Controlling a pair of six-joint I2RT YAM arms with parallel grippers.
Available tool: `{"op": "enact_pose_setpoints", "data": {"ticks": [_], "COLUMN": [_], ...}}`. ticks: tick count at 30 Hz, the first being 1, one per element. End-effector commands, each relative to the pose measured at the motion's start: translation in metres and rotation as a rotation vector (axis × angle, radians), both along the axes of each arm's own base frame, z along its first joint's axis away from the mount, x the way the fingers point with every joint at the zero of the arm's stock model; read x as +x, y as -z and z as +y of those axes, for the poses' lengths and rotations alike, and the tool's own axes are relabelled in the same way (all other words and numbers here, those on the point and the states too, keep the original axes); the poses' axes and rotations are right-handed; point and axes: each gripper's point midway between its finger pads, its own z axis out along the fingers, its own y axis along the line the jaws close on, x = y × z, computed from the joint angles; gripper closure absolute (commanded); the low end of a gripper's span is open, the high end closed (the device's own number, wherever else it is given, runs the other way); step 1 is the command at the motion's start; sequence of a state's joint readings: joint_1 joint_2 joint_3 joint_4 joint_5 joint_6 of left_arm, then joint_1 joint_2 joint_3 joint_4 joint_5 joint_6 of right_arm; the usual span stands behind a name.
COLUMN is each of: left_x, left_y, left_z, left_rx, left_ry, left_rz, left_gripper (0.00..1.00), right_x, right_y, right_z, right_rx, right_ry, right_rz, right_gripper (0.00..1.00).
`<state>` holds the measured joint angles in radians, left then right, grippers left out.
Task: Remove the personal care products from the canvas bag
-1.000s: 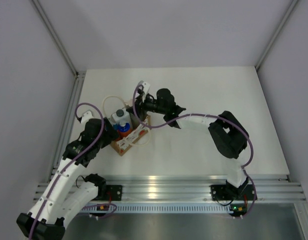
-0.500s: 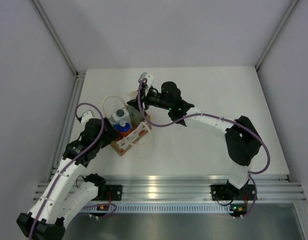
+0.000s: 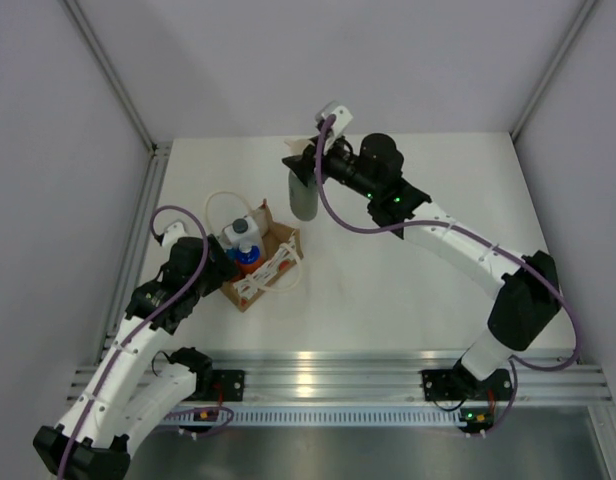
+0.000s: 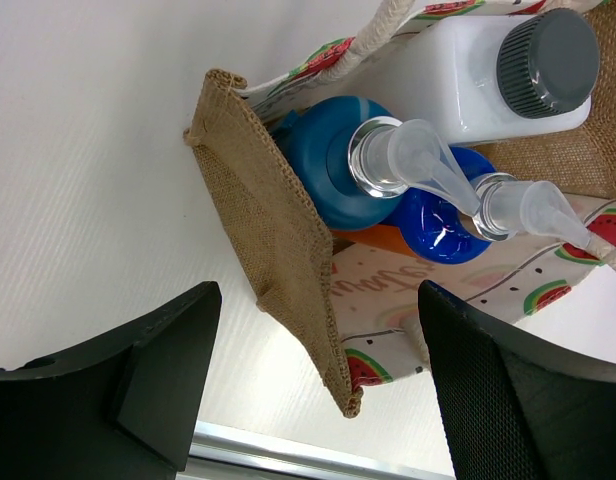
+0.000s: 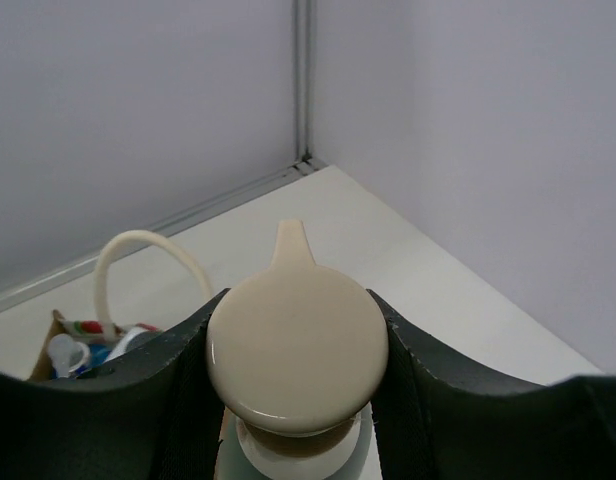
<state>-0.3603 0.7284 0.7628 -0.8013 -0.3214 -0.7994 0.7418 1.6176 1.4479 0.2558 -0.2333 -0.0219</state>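
My right gripper [image 3: 306, 166] is shut on the beige pump top [image 5: 298, 345] of the grey bottle [image 3: 303, 195], holding it in the air behind and to the right of the canvas bag [image 3: 266, 266]. In the bag stand a white bottle with a dark cap [image 4: 488, 70] and two bottles with clear pump spouts, one blue and one orange with a blue cap. My left gripper [image 3: 224, 268] is open at the bag's near left side, its fingers either side of the burlap edge [image 4: 283, 260] without touching it.
The bag's cream rope handle [image 3: 221, 201] loops out to the back left; it also shows in the right wrist view [image 5: 138, 255]. Walls close in the table [image 3: 408, 270] on the left, back and right. An aluminium rail [image 3: 338, 375] runs along the near edge.
My right gripper has lifted the grey bottle out of the bag and carried it up, back and to the right. The left arm and the bag have stayed still.
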Motion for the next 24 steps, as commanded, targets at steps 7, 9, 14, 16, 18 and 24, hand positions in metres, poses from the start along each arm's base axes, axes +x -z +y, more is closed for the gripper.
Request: {"op": "enact_pose_setpoints", "data": {"ticks": [7, 9, 14, 16, 18, 24], "left_x": [0.006, 0.006, 0.005, 0.006, 0.005, 0.005], "left_y": [-0.007, -0.008, -0.008, -0.008, -0.008, -0.008], "left_z": [-0.003, -0.004, -0.004, -0.005, -0.005, -0.006], "left_rx": [-0.017, -0.021, -0.021, -0.023, -0.022, -0.024], "left_ry": [0.014, 0.017, 0.024, 0.026, 0.028, 0.032], "left_rz": [-0.045, -0.047, -0.047, -0.048, -0.046, -0.045], "left_gripper": [0.16, 0.16, 0.15, 0.15, 0.15, 0.16], "right_x": [0.032, 0.037, 0.049, 0.052, 0.055, 0.065], "right_y": [-0.062, -0.047, -0.003, 0.004, 0.024, 0.061], "right_z": [-0.092, -0.105, -0.125, -0.13, -0.133, -0.133], "right_rx": [0.165, 0.167, 0.178, 0.205, 0.2, 0.175], "right_ry": [0.219, 0.247, 0.288, 0.281, 0.279, 0.265], "right_rz": [-0.169, -0.174, -0.124, -0.117, -0.089, -0.051], "right_gripper": [1.0, 1.0, 1.0, 1.0, 1.0, 1.0]}}
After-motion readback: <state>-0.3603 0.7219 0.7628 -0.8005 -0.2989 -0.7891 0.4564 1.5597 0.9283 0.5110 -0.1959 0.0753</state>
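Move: The right hand, high up, already holds the beige-pump bottle by its neck. The clear table spot for it lies some 6 cm ahead, 14 cm to the right and about 35 cm below the hand. The canvas bag's middle is about 8 cm back, 14 cm to the left and 28 cm below, with the white bottle in it some 5 cm back, 17 cm left, 26 cm down. From the idle left hand the spot lies about 19 cm ahead, 32 cm right and 14 cm below. Rightward and a little forward at first, nearly level, then steeply down: the right hand carries the pump bottle away from the canvas bag towards the clear table, about 14 cm right and 16 cm down in all, slowing at the bottom. Meanwhile the wrist turns clockwise and tips its fingers downward; they keep their grip on the bottle's neck. ##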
